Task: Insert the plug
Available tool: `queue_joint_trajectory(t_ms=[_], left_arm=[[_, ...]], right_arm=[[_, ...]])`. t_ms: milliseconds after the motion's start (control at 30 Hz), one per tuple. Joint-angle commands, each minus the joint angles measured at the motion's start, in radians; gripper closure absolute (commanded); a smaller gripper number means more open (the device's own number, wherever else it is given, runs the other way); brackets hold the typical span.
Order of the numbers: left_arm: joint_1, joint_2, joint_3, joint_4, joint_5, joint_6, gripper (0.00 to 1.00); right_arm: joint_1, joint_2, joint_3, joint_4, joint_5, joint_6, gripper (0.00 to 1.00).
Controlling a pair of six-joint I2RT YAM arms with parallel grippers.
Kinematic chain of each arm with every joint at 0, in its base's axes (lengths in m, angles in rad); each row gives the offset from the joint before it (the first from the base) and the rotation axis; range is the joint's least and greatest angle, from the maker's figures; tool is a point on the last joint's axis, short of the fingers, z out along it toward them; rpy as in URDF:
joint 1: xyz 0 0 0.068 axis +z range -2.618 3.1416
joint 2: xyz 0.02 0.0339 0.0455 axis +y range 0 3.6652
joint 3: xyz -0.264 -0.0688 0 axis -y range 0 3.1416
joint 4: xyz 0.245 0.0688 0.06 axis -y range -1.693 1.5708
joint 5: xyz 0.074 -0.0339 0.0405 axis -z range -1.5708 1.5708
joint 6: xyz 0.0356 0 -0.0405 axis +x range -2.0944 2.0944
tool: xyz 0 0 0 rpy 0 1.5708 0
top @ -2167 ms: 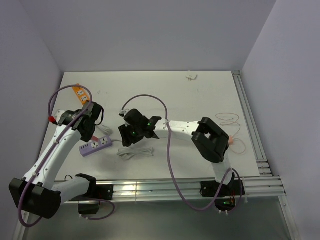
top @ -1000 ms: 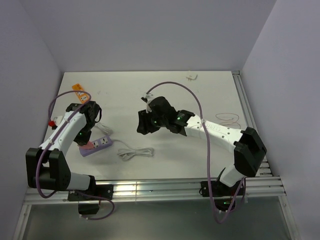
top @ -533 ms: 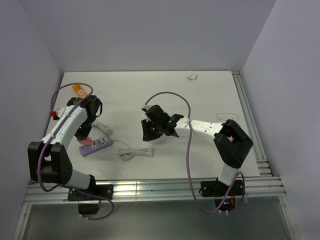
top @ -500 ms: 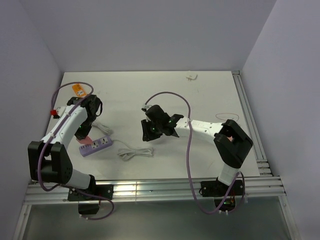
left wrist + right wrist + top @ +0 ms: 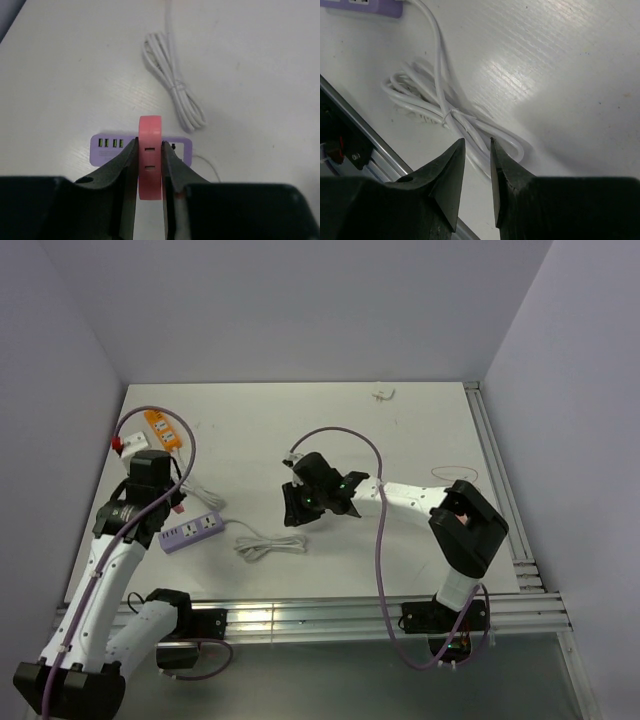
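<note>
The salmon-pink plug [image 5: 150, 160] stands edge-on between my left gripper's fingers, and the left gripper [image 5: 149, 141] is shut on it. It hangs well above the lilac power strip [image 5: 107, 148], near the strip's left end. From above, the left gripper [image 5: 160, 510] hovers by the left end of the lilac strip [image 5: 192, 531]. My right gripper [image 5: 478, 140] is narrowly open, nothing between its fingers, over a tied bundle of white cord [image 5: 455, 120]. In the top view the right gripper [image 5: 293, 508] sits mid-table, beside that cord bundle [image 5: 270, 545].
An orange power strip [image 5: 160, 428] lies at the far left corner. A small white item [image 5: 383, 393] rests near the back edge. Thin pink cord [image 5: 452, 473] loops by the right arm. Metal rails [image 5: 505, 490] run along the right and near edges.
The left arm has swung into a new pose, still holding the plug above the lilac strip. The right gripper's jaws have narrowed and it has moved sideways above the white cord.
</note>
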Motion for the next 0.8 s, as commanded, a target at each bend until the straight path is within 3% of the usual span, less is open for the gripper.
queue_joint_trajectory(t_ms=[0, 33, 67, 200, 267, 467, 567, 600, 700, 767], left_arm=[[-0.003, 0.030, 0.027, 0.135, 0.213, 0.344, 1.00], [-0.002, 0.036, 0.027, 0.141, 0.329, 0.510, 1.00], [-0.002, 0.044, 0.033, 0.138, 0.515, 0.566, 1.00], [-0.002, 0.044, 0.016, 0.181, 0.658, 0.686, 1.00], [-0.003, 0.045, 0.044, 0.138, 0.715, 0.763, 1.00], [-0.003, 0.037, 0.055, 0.049, 0.701, 1.022, 1.00], [-0.003, 0.039, 0.041, -0.022, 0.824, 1.184, 1.00], [-0.003, -0.007, -0.005, -0.014, 0.912, 1.268, 1.00], [0.006, -0.125, -0.106, 0.142, 0.867, 1.267, 1.00], [0.065, -0.122, -0.140, 0.147, 0.962, 1.277, 1.00]], right_arm=[[-0.003, -0.066, -0.022, 0.034, 0.004, -0.021, 0.66], [-0.003, -0.070, -0.025, 0.038, -0.001, -0.021, 0.66], [-0.004, -0.070, -0.025, 0.045, -0.006, -0.021, 0.66], [-0.003, -0.089, -0.043, 0.046, -0.022, -0.021, 0.65], [-0.003, -0.124, -0.062, 0.057, -0.015, -0.025, 0.66], [-0.006, -0.195, -0.125, 0.091, -0.024, -0.031, 0.65], [-0.006, -0.219, -0.152, 0.114, -0.048, -0.024, 0.65], [-0.006, -0.234, -0.172, 0.130, -0.055, -0.022, 0.65], [-0.006, -0.259, -0.204, 0.153, -0.073, -0.012, 0.65], [-0.006, -0.284, -0.226, 0.169, -0.078, -0.011, 0.65]])
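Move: Nearly straight under the left hand, which still holds the pink plug, lies the purple strip: its middle about 4 cm to the right, 1 cm back and some 18 cm below. The orange strip's cord bundle is about 8 cm ahead and 5 cm right, the purple strip's cord bundle 24 cm right and 5 cm back, both at table level. From the right hand, the purple strip lies roughly 27 cm left, 1 cm ahead and 7 cm below. Swinging the held plug to the right over the purple strip towards its cord end, the left hand travels about 9 cm, easing back and sinking about 2 cm late on, while it turns some 75 degrees clockwise and its left side rises; the grip stays shut on the plug. The empty right hand backs off and rises about 3 cm each, drifting right, fingers part-open. ##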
